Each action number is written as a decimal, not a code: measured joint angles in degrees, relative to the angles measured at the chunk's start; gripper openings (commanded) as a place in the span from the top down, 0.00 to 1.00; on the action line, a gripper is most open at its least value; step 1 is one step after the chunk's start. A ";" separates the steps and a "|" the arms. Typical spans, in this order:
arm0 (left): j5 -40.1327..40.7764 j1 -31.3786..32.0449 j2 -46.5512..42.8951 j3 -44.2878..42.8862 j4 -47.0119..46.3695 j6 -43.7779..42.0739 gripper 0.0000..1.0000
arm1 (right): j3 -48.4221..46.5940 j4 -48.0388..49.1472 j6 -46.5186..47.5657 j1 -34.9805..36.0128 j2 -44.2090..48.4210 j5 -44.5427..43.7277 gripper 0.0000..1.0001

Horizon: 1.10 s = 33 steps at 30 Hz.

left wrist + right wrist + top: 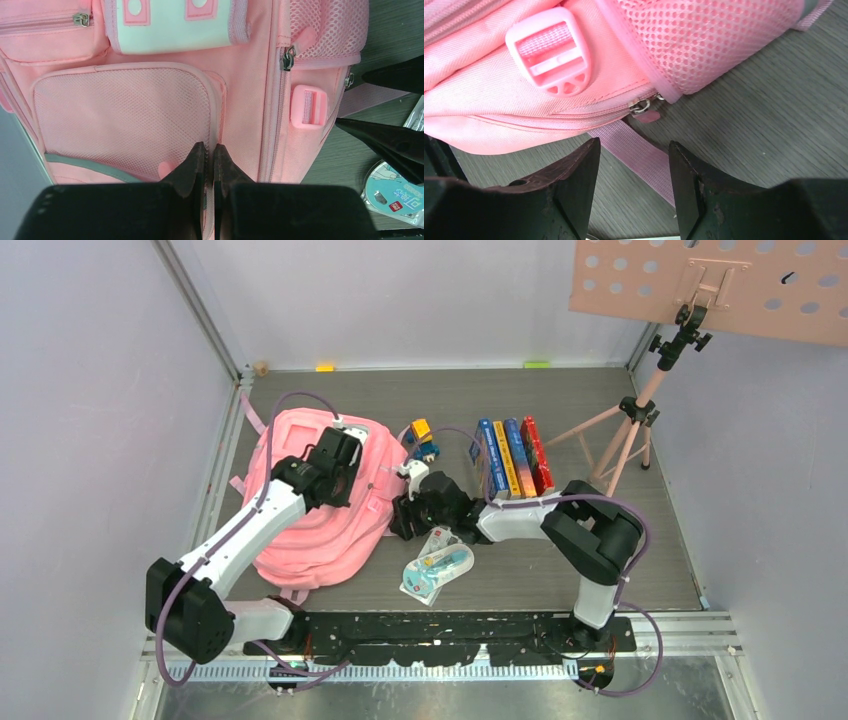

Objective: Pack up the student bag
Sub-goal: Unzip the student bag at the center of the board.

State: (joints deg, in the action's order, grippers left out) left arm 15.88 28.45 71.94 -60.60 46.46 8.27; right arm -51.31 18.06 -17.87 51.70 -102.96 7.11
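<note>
The student bag, a large pink backpack, lies flat at the left of the table. My left gripper rests on its upper front. In the left wrist view, this gripper is shut, pinching a thin fold of the bag at the edge of a mesh pocket. My right gripper is at the bag's right side, low over the table. In the right wrist view it is open, straddling a pink strap. A zip pull sits just ahead of its tips, below a pink buckle.
A row of books stands right of the bag, with a blue and yellow toy beside it. A plastic-wrapped stationery pack lies near the right arm. A tripod holding a pink perforated board stands at the back right.
</note>
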 measured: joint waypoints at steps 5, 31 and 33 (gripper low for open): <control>-0.11 -0.11 -0.11 0.00 -0.02 0.00 1.00 | -0.07 1.27 1.88 0.87 -2.08 -1.53 0.45; -0.55 -0.48 -0.72 0.09 -0.20 0.00 1.00 | -4.85 0.09 10.84 4.76 -6.45 -9.46 0.99; -0.55 -0.50 -0.72 0.11 -0.22 0.00 1.00 | -4.76 -0.20 10.67 5.03 -6.25 -9.68 0.99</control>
State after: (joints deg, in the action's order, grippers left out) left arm 15.33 27.94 71.22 -60.49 46.24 8.27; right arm -56.07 17.87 -7.20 56.73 -109.21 -2.57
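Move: The zipper pull on the bag's right side is just off my right fingertips, about 2 cm left, 1 cm ahead and 2 cm lower. The pink strap buckle is about 5 cm left and 1 cm back, slightly higher. The mesh side pocket sits some 6 cm ahead and 4 cm left, at about my height. The stationery pack lies 8 cm right, 7 cm back and 4 cm below. From my left hand the pull is about 11 cm right, 1 cm ahead and 12 cm down. I sink my half-open right hand about 2 cm and ease it nearly as far left and slightly forward, under the bag's side edge to the zipper pull, rolling the wrist some 15 degrees. Then I shut the fingers on the pull's tab just below the metal slider. My left hand stays put, its shut fingers still pinching the front pocket's piping. ##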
